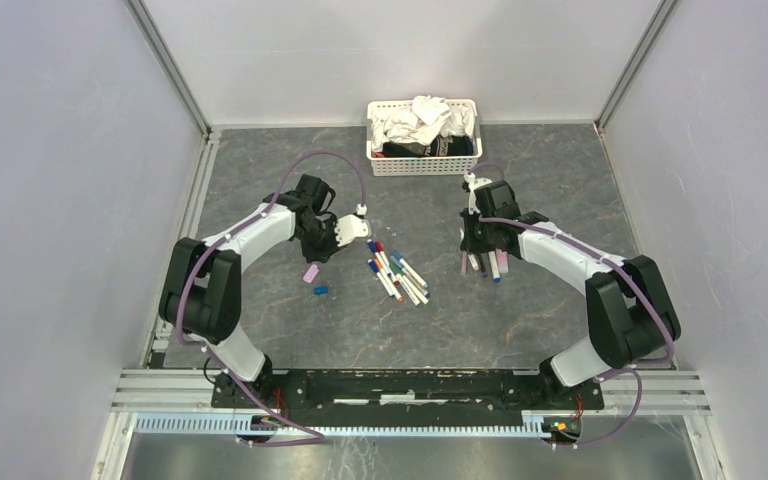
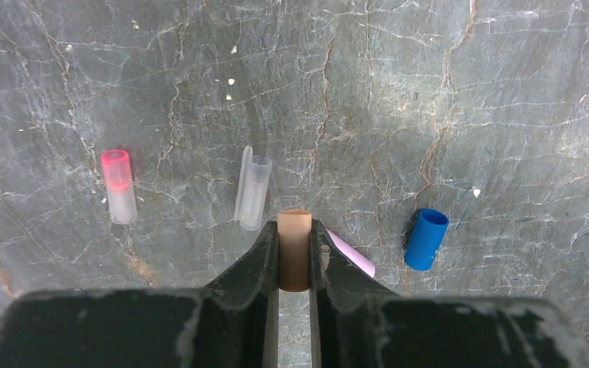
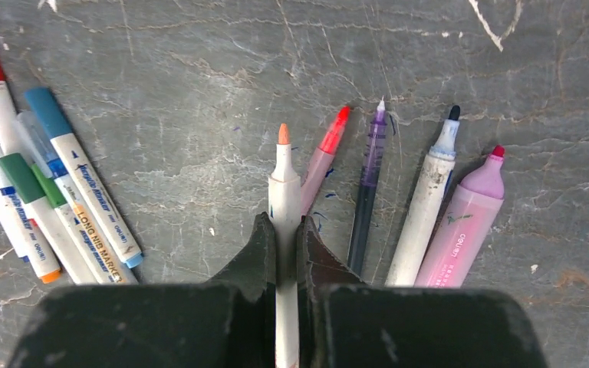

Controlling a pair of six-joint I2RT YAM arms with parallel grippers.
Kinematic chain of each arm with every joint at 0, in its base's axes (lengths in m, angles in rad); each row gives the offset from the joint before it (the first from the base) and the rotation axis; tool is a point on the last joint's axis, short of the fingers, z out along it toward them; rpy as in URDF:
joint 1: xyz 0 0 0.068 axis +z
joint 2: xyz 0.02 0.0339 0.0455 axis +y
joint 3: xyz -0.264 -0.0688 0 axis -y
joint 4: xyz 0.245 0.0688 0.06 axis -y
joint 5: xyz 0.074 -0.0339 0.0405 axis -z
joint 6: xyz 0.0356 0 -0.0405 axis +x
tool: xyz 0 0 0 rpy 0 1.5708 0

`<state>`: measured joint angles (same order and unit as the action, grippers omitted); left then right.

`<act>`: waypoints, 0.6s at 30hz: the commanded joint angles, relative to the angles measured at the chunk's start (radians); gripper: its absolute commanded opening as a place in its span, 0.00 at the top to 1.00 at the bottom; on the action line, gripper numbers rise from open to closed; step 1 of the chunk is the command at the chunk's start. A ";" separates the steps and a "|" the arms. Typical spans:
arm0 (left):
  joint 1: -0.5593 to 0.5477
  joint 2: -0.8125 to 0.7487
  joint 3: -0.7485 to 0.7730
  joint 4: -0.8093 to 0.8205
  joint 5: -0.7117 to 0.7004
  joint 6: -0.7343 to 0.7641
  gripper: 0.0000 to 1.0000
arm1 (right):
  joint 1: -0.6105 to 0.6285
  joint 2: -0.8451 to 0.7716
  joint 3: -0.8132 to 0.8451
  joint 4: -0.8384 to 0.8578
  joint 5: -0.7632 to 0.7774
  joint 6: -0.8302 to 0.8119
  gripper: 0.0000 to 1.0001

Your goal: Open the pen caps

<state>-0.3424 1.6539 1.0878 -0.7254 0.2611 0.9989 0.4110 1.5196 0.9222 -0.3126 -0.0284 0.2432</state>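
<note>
My left gripper is shut on a stubby orange pen cap, held just above the table. Below it lie a red-ended clear cap, a clear cap, a pink cap partly under the right finger, and a blue cap. My right gripper is shut on a white pen whose orange tip is bare. Beside it lie uncapped pens: a red-tipped one, a purple one, a white one and a thick pink one. Capped pens lie to the left.
A white basket of cloths stands at the back centre. The capped pens lie between the left gripper and the right gripper. Grey walls enclose the table on three sides.
</note>
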 commanded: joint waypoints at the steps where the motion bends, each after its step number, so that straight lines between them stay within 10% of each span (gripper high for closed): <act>1: 0.003 0.013 -0.014 0.039 0.001 -0.067 0.78 | 0.000 0.019 -0.008 0.054 0.049 0.046 1.00; 18: 0.013 -0.081 0.113 -0.097 0.117 -0.109 0.40 | 0.118 0.165 0.035 0.119 0.141 0.141 0.97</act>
<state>-0.3408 1.6451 1.1141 -0.7692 0.3012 0.9493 0.5156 1.6493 0.9432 -0.2379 0.0231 0.3470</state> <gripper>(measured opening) 0.578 0.055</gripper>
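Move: The beige pen cap sits between the left fingers, its resting spot about 2 cm straight below. From that hand the pink cap lies some 2 cm back and 2 left, the clear cap 2 cm ahead and 1 right, the blue cap 6 cm back. The right hand grips the uncapped orange-tipped pen; its free spot is about 4 cm left and 5 below. The red-tipped pink pen lies under that hand, 1 cm back, and the purple pen 3 cm right, 2 back. The beige cap is let go as the left fingers open to over half width, the hand first settling about half a centimetre, then starting to rise clear. The orange-tipped pen, still gripped, is carried about 4 cm left, off the red-tipped pink pen towards the open table beside the row, the right hand sinking some 3 cm, mostly at the end. ##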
